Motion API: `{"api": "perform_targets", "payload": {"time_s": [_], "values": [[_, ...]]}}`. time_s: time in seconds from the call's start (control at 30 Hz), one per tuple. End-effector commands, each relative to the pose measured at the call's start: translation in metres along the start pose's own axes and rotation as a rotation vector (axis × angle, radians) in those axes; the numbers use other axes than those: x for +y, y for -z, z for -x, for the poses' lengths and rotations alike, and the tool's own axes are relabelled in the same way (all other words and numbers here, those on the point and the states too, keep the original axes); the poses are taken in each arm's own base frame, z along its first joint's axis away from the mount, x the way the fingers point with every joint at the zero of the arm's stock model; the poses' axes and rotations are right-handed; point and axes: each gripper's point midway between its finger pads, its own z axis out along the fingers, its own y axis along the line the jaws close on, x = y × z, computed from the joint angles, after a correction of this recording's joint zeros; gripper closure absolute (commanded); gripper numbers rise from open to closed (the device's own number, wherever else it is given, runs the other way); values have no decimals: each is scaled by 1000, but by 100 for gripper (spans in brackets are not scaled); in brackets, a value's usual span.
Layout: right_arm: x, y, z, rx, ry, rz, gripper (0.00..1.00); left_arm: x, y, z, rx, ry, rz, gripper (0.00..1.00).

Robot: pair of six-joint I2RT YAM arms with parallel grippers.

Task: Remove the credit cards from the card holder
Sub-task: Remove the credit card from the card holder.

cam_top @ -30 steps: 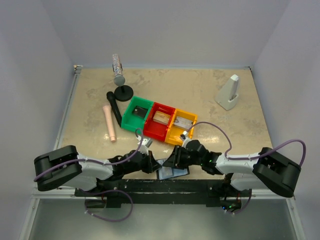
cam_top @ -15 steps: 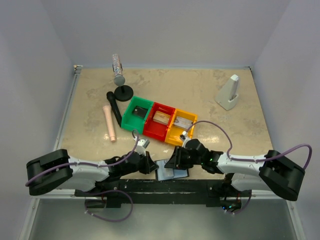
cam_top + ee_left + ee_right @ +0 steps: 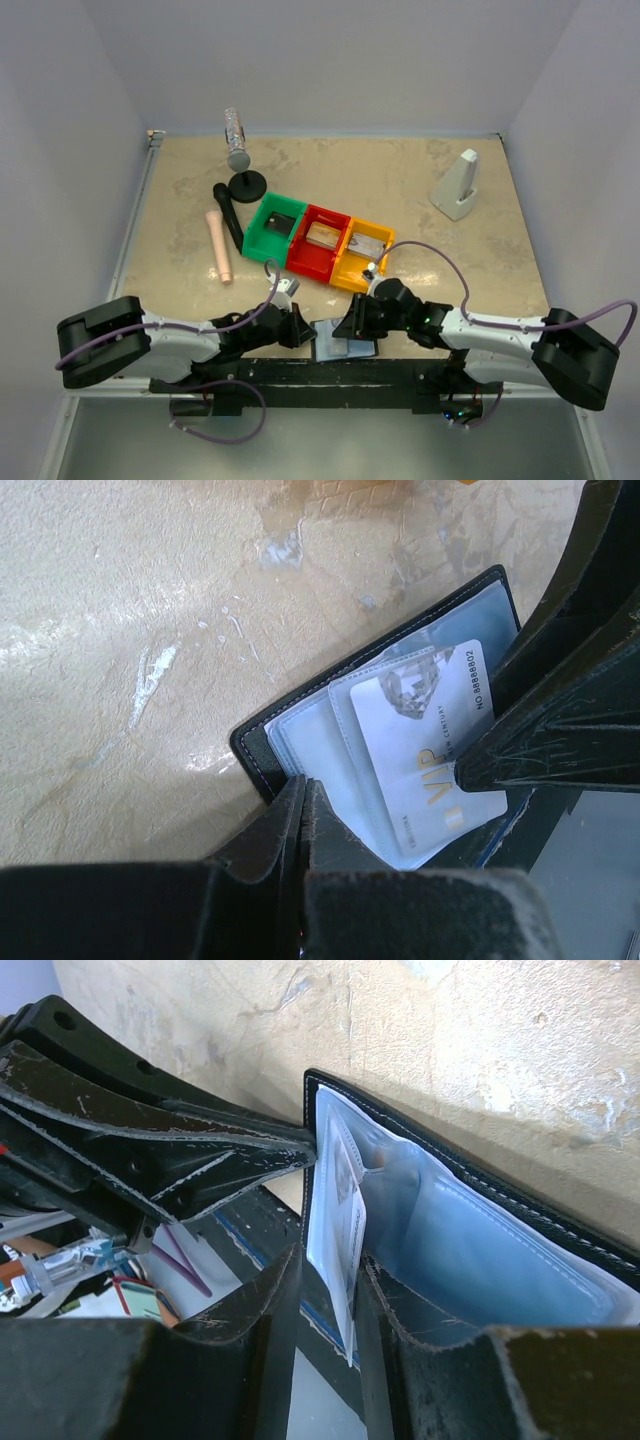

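The card holder [image 3: 345, 343] lies open at the table's near edge, black outside with clear blue sleeves [image 3: 480, 1250]. A white VIP card [image 3: 425, 755] sticks partway out of a sleeve. In the right wrist view that card [image 3: 340, 1195] stands edge-on between the fingers of my right gripper [image 3: 332, 1258]. It rests against one finger, with a gap to the other. My left gripper [image 3: 303, 783] is shut with nothing seen between its fingers, and its tips rest on the holder's left edge [image 3: 255, 750]. From above, the left gripper [image 3: 300, 328] and right gripper [image 3: 352, 322] meet over the holder.
Green [image 3: 272, 228], red [image 3: 320, 243] and yellow [image 3: 362, 255] bins sit in a row just behind the holder, with flat items inside. Farther back are a black stand with a silver cylinder [image 3: 240, 165], a black handle [image 3: 228, 215], a pink stick [image 3: 219, 246] and a white wedge [image 3: 458, 186].
The right arm's elbow has swung out to the right and lower, and its fingers have narrowed slightly around the card. The left gripper stays shut at the holder.
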Motion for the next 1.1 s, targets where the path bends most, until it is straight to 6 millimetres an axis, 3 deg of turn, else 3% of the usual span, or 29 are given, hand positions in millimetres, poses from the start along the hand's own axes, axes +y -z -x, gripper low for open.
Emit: {"api": "perform_targets", "payload": {"time_s": [0.0,0.83,0.97,1.07], "values": [[14,5,7,-29,28,39,69,14,-1,-6,13,-14,59,100],[9,19,7,-62,31,28,78,18,3,-3,-14,-7,69,100],[6,20,8,-71,27,22,83,20,3,-4,-15,-6,71,100],[4,21,8,-74,24,13,94,20,4,-4,-17,-2,71,100]]}}
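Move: The credit card slants between the right hand's slightly parted fingers, its middle about 2 cm to their left, 1 cm back and 2 cm lower. The open card holder's middle is some 2 cm back, 1 cm right and 3 cm below that hand; the yellow bin is about 16 cm ahead and 5 cm right, the red one 19 cm ahead and 4 cm left, both about 3 cm lower. From the left hand, the card lies about 6 cm right, 1 cm back and 1 cm higher. The right hand closes from about a third open to nearly shut, pinching the credit card by its right-hand edge, while it rises not quite 2 cm and draws about 1 cm to the right, away from the pocket's stitched left edge. The left hand all but stays in place, its shut fingertips still resting on the card holder's left edge and holding it down against the pull. ##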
